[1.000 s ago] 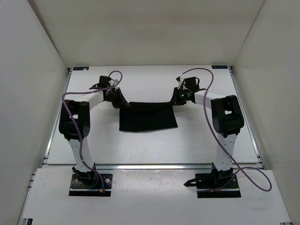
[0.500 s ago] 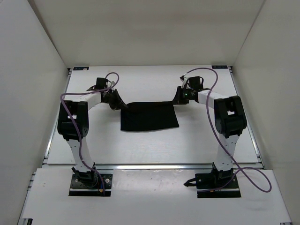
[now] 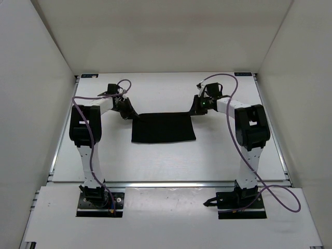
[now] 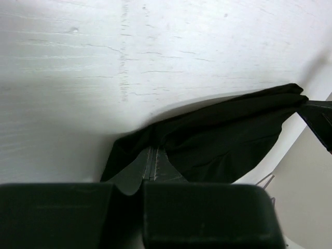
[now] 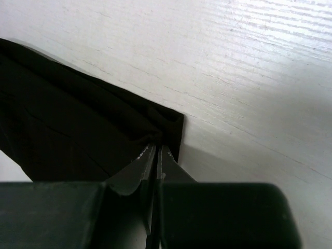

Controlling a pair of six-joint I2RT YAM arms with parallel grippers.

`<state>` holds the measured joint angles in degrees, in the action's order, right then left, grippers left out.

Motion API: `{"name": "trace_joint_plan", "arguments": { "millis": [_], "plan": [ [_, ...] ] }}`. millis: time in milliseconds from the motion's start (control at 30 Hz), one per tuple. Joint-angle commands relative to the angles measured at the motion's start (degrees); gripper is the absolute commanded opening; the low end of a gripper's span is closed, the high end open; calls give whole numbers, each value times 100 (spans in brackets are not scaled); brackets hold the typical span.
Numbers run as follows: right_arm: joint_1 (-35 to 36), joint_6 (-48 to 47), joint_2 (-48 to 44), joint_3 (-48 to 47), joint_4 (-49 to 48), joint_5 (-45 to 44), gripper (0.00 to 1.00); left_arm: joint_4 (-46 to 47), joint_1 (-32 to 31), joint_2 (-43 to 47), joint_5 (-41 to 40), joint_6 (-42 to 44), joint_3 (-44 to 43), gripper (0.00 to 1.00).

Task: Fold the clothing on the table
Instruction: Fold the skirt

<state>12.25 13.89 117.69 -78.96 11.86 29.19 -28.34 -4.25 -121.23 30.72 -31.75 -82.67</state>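
Observation:
The clothing [image 3: 163, 128] is a plain black piece spread flat in the middle of the white table [image 3: 155, 161], roughly rectangular. My left gripper [image 3: 129, 113] is shut on its far left corner, and in the left wrist view the fabric [image 4: 223, 135] bunches right at the closed fingertips [image 4: 151, 155]. My right gripper [image 3: 192, 112] is shut on the far right corner; the right wrist view shows that corner of the clothing [image 5: 67, 124] pinched between the fingertips [image 5: 156, 150]. Both held corners sit low, close to the table.
White upright walls [image 3: 41, 62] enclose the table on the left, back and right. Metal rails [image 3: 171, 183] edge the table near the arm bases. Purple cables [image 3: 83, 111] loop along both arms.
The left gripper has carried its held corner lower; the right gripper has barely moved. The clothing's sagging far edge has pulled straight, and the piece now lies flatter.

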Motion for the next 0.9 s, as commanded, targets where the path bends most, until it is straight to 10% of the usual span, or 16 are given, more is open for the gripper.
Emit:
{"name": "trace_joint_plan", "arguments": {
  "millis": [0,133,267,433,867],
  "plan": [
    [-12,-106,193,-365,246,-141,0,-111,82,65,-110,107,-47,0],
    [-3,-237,299,-629,571,-97,4,-205,47,11,75,72,-336,4],
    [189,-352,54,-980,888,-650,32,-752,-207,90,-111,265,-1232,43],
    [225,-335,-307,-1306,1476,-1073,50,-339,-138,810,48,19,-892,43],
    [242,-115,-967,494,1311,-634,52,-129,12,2015,-224,599,1710,43]
  ]
}}
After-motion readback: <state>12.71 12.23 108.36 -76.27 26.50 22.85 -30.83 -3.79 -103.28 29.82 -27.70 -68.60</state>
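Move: Both hands are still shut on the black skirt's far edge, at about table height. Its near left corner lies about 11 cm back and 2 cm left of the left gripper, and its far left corner 2 cm ahead and 2 cm left. From the right gripper, the near right corner is roughly 12 cm back and 2 cm right, the far right corner 2 cm ahead and 1 cm right. Open both grippers about halfway to let go of the skirt's far edge, the right one sinking slightly first. Lift clear, the left about 8 cm with a short swing forward, the right some 5 cm, easing rightward and tilting slightly. Then draw both back over the skirt's sides and start lowering towards its near corners, fingers open and clear of the cloth. ##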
